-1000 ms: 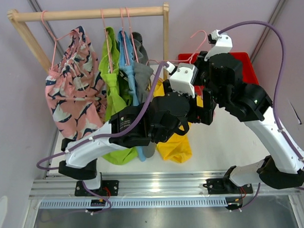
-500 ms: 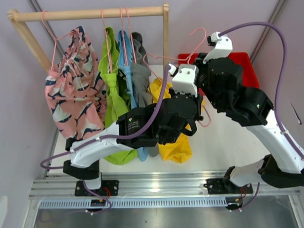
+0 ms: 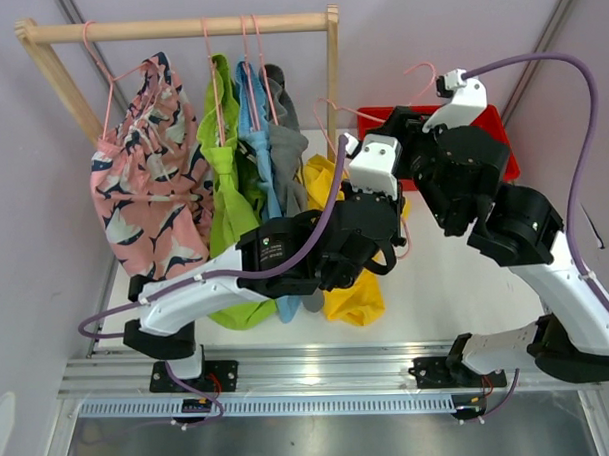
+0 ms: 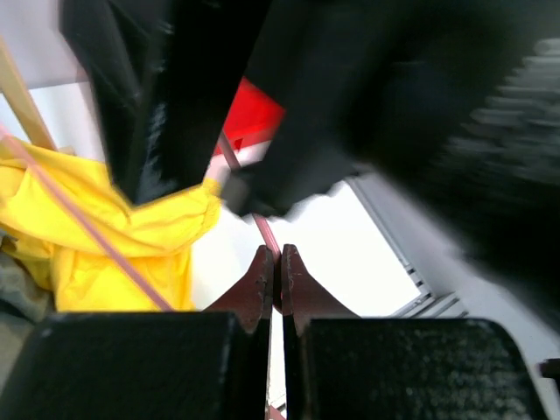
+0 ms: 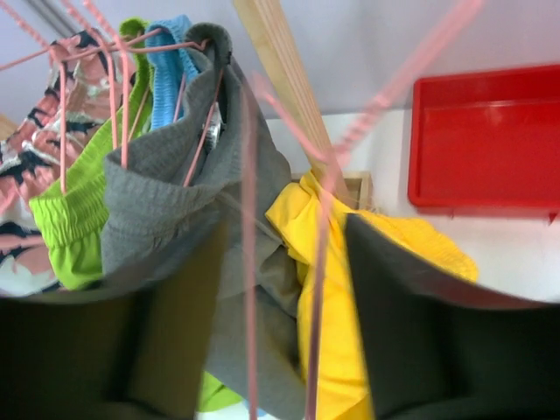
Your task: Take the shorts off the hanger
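Pink patterned shorts [image 3: 148,193], lime green shorts [image 3: 228,181], light blue shorts [image 3: 253,120] and grey shorts [image 3: 285,149] hang on pink hangers from the wooden rack. Yellow shorts [image 3: 352,296] lie crumpled by the rack's right post, partly under my left arm; they also show in the left wrist view [image 4: 96,236] and the right wrist view [image 5: 337,262]. A loose pink hanger [image 3: 419,74] is held up in the air. My left gripper [image 4: 272,254] is shut on its wire [image 4: 262,232]. My right gripper [image 5: 280,350] is open, and hanger wires [image 5: 249,219] pass between its fingers.
A red tray [image 3: 502,146] stands at the back right, behind my right arm. The wooden rack's right post [image 3: 332,67] rises just left of the two grippers. Both arms are crowded together over the yellow shorts.
My right arm has risen and swung right, carrying the pink hanger's hook up and to the right. My left arm has followed a little to the right. The yellow shorts stay low.
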### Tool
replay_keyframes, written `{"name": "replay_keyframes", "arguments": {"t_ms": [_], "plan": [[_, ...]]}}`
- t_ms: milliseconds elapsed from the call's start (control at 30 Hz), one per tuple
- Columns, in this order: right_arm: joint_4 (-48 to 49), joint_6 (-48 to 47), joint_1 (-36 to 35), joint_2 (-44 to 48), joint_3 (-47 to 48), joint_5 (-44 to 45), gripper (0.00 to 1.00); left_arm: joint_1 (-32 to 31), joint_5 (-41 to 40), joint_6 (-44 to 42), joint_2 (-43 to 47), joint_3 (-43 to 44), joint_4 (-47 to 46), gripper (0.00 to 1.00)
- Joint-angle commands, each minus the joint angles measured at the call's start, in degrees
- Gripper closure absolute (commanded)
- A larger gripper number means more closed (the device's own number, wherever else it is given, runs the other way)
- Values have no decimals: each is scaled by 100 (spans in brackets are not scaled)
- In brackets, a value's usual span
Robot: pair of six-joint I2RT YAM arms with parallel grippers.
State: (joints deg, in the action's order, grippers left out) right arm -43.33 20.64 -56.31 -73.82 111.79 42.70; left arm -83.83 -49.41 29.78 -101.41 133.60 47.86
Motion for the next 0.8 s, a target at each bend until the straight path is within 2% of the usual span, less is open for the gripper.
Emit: {"name": "replay_keyframes", "arguments": {"t_ms": [0, 33, 67, 100, 267, 433, 567, 767], "plan": [[501, -139, -99, 298, -52, 133, 26, 78, 124, -148, 437, -202, -127, 100], [597, -174, -99, 333, -78, 142, 12, 78, 168, -191, 507, -377, -180, 100], [633, -192, -99, 386, -113, 186, 3, 78, 221, -209, 630, -431, -267, 100], [720, -218, -99, 421, -131, 204, 1, 78, 256, -227, 692, -501, -303, 100], [905, -394, -99, 640, -210, 335, 0, 78, 501, -429, 1026, -932, -548, 100], [914, -631, -108, 1027, -262, 678, 1, 78, 731, -569, 2175, -1836, -917, 100], [967, -816, -99, 1379, -385, 959, 1, 113, 818, -859, 3257, -3037, -1716, 100], [941, -939, -99, 1766, -737, 1241, 1, 410, 897, -1097, 4207, -3788, -2456, 100]]}}
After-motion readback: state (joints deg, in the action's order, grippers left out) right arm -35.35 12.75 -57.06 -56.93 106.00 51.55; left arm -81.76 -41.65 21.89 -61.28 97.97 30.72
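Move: Out in front of the left hand, which already pinches the empty pink hanger, the grey shorts hang on the rack about 20 cm ahead, 16 cm to the left and mostly some 20 cm lower. The rack's right end is roughly 30 cm ahead and 7 cm left, near hand height; the yellow shorts lie about 14 cm ahead, 4 cm left and 42 cm down. From the right hand the grey shorts are about 10 cm ahead, 18 cm left and 24 cm lower. Keeping its pinch on the hanger wire, the left hand dips slightly, then sweeps faster and faster some 16 cm left and 6 cm up towards the hanging grey shorts, its left side rolling down about 15 degrees. The already opening right hand spreads fully, comes free of the hanger and backs off about 11 cm right, rising and drawing back around 5 cm each. ##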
